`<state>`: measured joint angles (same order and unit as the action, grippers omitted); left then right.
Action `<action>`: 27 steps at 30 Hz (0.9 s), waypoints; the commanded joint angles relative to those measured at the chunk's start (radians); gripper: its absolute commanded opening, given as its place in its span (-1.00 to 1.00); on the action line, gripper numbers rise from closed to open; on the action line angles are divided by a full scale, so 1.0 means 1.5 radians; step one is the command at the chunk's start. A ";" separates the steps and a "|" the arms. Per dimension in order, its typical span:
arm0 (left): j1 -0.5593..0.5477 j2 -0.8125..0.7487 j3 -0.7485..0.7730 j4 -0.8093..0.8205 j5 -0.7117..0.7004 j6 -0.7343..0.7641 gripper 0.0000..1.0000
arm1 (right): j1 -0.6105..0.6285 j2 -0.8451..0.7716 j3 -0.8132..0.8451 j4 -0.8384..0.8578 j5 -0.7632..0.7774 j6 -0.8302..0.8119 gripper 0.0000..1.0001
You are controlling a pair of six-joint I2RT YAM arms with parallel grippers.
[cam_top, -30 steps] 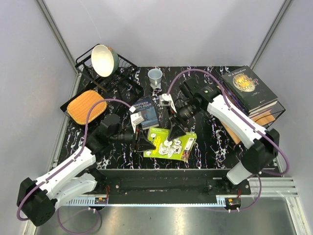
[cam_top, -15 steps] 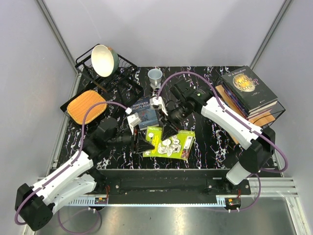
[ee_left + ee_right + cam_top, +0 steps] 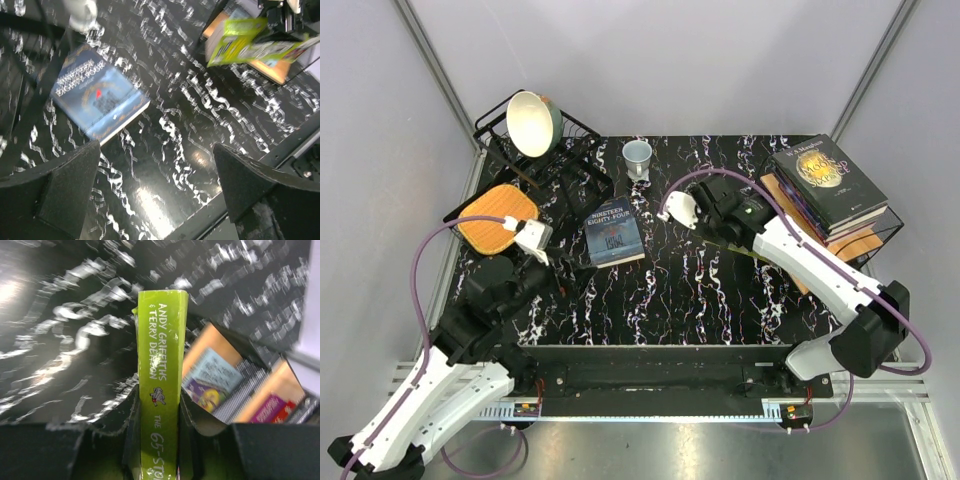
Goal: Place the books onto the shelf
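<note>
My right gripper [image 3: 159, 430] is shut on the spine of a lime green book [image 3: 162, 385], holding it on edge above the table. In the left wrist view that lime book [image 3: 250, 42] hangs near the shelf [image 3: 272, 70]. The shelf [image 3: 868, 240] stands at the right with a stack of books [image 3: 828, 180] on its top board. Through the right wrist view a purple-covered book [image 3: 210, 387] lies on a lower board. A blue-grey "Nineteen Eighty-Four" book [image 3: 615, 232] lies flat mid-table. My left gripper [image 3: 160, 185] is open and empty, pulled back to the left of it [image 3: 552, 262].
A black wire dish rack [image 3: 575, 170] holding a bowl [image 3: 533, 122] stands at the back left. An orange cutting board [image 3: 495, 217] lies in front of it. A small cup [image 3: 637, 155] sits at the back middle. The table's top is well below my left gripper.
My left gripper let go of the lime green book, opened and drew back left. My right gripper closed on that book, turned it on edge and carried it right toward the shelf.
</note>
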<state>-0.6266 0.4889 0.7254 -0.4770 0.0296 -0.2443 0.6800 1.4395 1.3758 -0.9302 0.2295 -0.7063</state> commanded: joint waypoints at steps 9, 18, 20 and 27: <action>0.000 -0.026 -0.068 0.015 -0.034 -0.043 0.97 | -0.059 -0.024 -0.134 0.284 0.249 -0.024 -1.00; 0.000 -0.033 -0.079 0.017 -0.034 -0.044 0.97 | -0.092 0.008 -0.202 0.429 0.295 -0.034 -1.00; 0.001 -0.032 -0.079 0.016 -0.034 -0.044 0.97 | -0.103 0.011 -0.213 0.456 0.301 -0.050 -1.00; 0.000 -0.031 -0.081 0.019 -0.032 -0.044 0.97 | -0.134 0.021 -0.252 0.508 0.308 -0.070 -1.00</action>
<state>-0.6266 0.4503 0.6060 -0.5022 0.0013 -0.3073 0.4995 1.4754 1.0130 -0.3099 0.6170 -0.7620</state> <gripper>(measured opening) 0.987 0.315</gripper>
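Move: The right hand grips the green Treehouse book by its spine. The shelf's near slot, with a blue Treehouse book in it, lies about 14 cm to its right, 7 cm ahead and 10 cm lower; the books standing on the shelf are 20 cm right and 10 cm ahead. From the empty left hand, Nineteen Eighty-Four lies some 15 cm ahead, 7 cm right and 22 cm below, the slot about 45 cm right and 18 cm ahead. Rightward and forward, sinking slightly, the right hand carries the gripped green book some 13 cm towards the shelf's near slot, swinging right first before the forward part grows. Its wrist turns roughly 30 degrees in all, clockwise and with the fingers tipping up from steep to more forward-pointing. The open, empty left hand sinks about 5 cm, nosing down slightly. ##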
